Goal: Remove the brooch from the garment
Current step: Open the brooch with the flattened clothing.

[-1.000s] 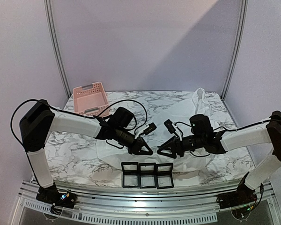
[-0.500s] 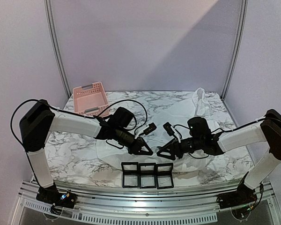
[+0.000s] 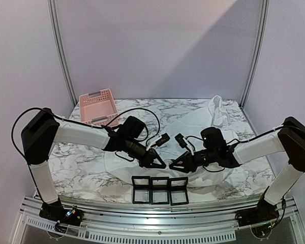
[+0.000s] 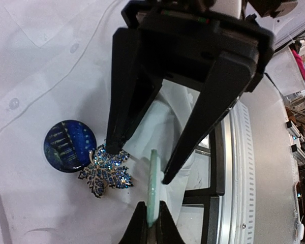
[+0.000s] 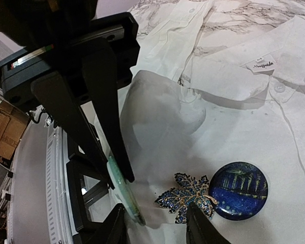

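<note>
The white garment (image 3: 193, 122) lies spread over the marble table. Pinned to it are a blue jewelled leaf brooch (image 4: 107, 174) and a round dark-blue brooch (image 4: 70, 146); a thin pale-green disc brooch (image 4: 152, 178) is held up in the air above it. My left gripper (image 4: 151, 208) is shut on the lower edge of that green disc. My right gripper (image 5: 155, 206) faces it, open. Its fingers straddle the green disc (image 5: 123, 195), with both tips in the air above the leaf brooch (image 5: 190, 195). The two grippers nearly meet in the top view.
A row of three black square frames (image 3: 160, 189) stands just in front of the grippers at the table's near edge. A pink basket (image 3: 98, 107) sits at the back left. The shirt's sleeve bunches up at the back right (image 3: 217, 109).
The right arm has come down a little and its jaws have narrowed. The left arm and the green disc it grips have stayed put.
</note>
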`<state>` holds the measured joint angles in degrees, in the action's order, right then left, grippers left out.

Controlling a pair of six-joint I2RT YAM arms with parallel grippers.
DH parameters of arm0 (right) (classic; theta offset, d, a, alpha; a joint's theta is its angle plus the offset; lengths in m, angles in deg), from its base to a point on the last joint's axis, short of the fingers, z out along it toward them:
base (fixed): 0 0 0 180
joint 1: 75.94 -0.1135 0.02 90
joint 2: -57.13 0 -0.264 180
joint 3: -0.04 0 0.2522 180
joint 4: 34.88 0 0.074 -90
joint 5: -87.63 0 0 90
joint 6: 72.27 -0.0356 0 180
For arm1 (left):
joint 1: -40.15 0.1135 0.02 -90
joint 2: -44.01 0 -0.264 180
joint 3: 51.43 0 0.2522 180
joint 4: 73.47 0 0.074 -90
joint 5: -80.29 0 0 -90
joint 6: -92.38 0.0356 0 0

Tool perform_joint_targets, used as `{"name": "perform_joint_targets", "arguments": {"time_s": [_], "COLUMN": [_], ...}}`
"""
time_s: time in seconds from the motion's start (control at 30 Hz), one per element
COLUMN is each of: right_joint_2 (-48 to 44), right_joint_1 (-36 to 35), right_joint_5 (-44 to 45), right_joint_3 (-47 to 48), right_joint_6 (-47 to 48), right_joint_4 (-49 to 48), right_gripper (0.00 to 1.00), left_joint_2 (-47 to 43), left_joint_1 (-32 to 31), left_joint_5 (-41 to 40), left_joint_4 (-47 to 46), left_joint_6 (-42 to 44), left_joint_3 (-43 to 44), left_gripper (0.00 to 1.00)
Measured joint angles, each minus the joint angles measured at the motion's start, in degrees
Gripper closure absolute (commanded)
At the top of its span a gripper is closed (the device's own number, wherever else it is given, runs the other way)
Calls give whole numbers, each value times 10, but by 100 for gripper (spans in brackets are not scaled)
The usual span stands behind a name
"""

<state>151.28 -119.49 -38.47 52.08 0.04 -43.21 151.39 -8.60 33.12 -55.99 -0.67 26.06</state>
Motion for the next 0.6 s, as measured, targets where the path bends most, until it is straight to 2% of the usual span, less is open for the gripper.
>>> {"name": "perform_joint_targets", "arguments": {"time_s": [0.23,0.4,0.6], "right_joint_2": [1,8,16], "right_joint_1": [-1,-1,-2], "right_joint_5": [-4,-10,-19], "right_joint_3": [5,8,14], "right_joint_6": [0,-2,-5], "right_joint_4": [-1,-3,-4], "right_gripper": [70,81,85], "left_joint_2": [0,0,0], "left_joint_1": [0,0,0], "left_joint_5": [0,-5,-10], "left_joint_4": [0,1,3], "left_joint_6": [0,0,0], "left_joint_3": [0,0,0], "left_gripper": [100,100,100]}}
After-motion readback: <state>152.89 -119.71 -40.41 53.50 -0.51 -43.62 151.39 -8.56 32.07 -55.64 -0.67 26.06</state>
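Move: The green brooch is held edge-on in the left fingertips, its middle some 1 cm right of and 1 cm below that hand. It lies about 2 cm left of the right hand and level with it fore and aft. From the right hand, the blue leaf brooch lies about 3 cm ahead, 1 cm left and 7 cm below. The round blue brooch is 3 cm beyond the leaf, and the black trays are some 8 cm back and 4 cm left. Closing in from front and back, the right fingers go from less than half open to nearly shut around the free end of the green brooch, while the right hand eases under 1 cm left towards the left hand. The left hand stays practically still and keeps its pinch on the brooch. Whether the right pads already touch the brooch can't be told. ##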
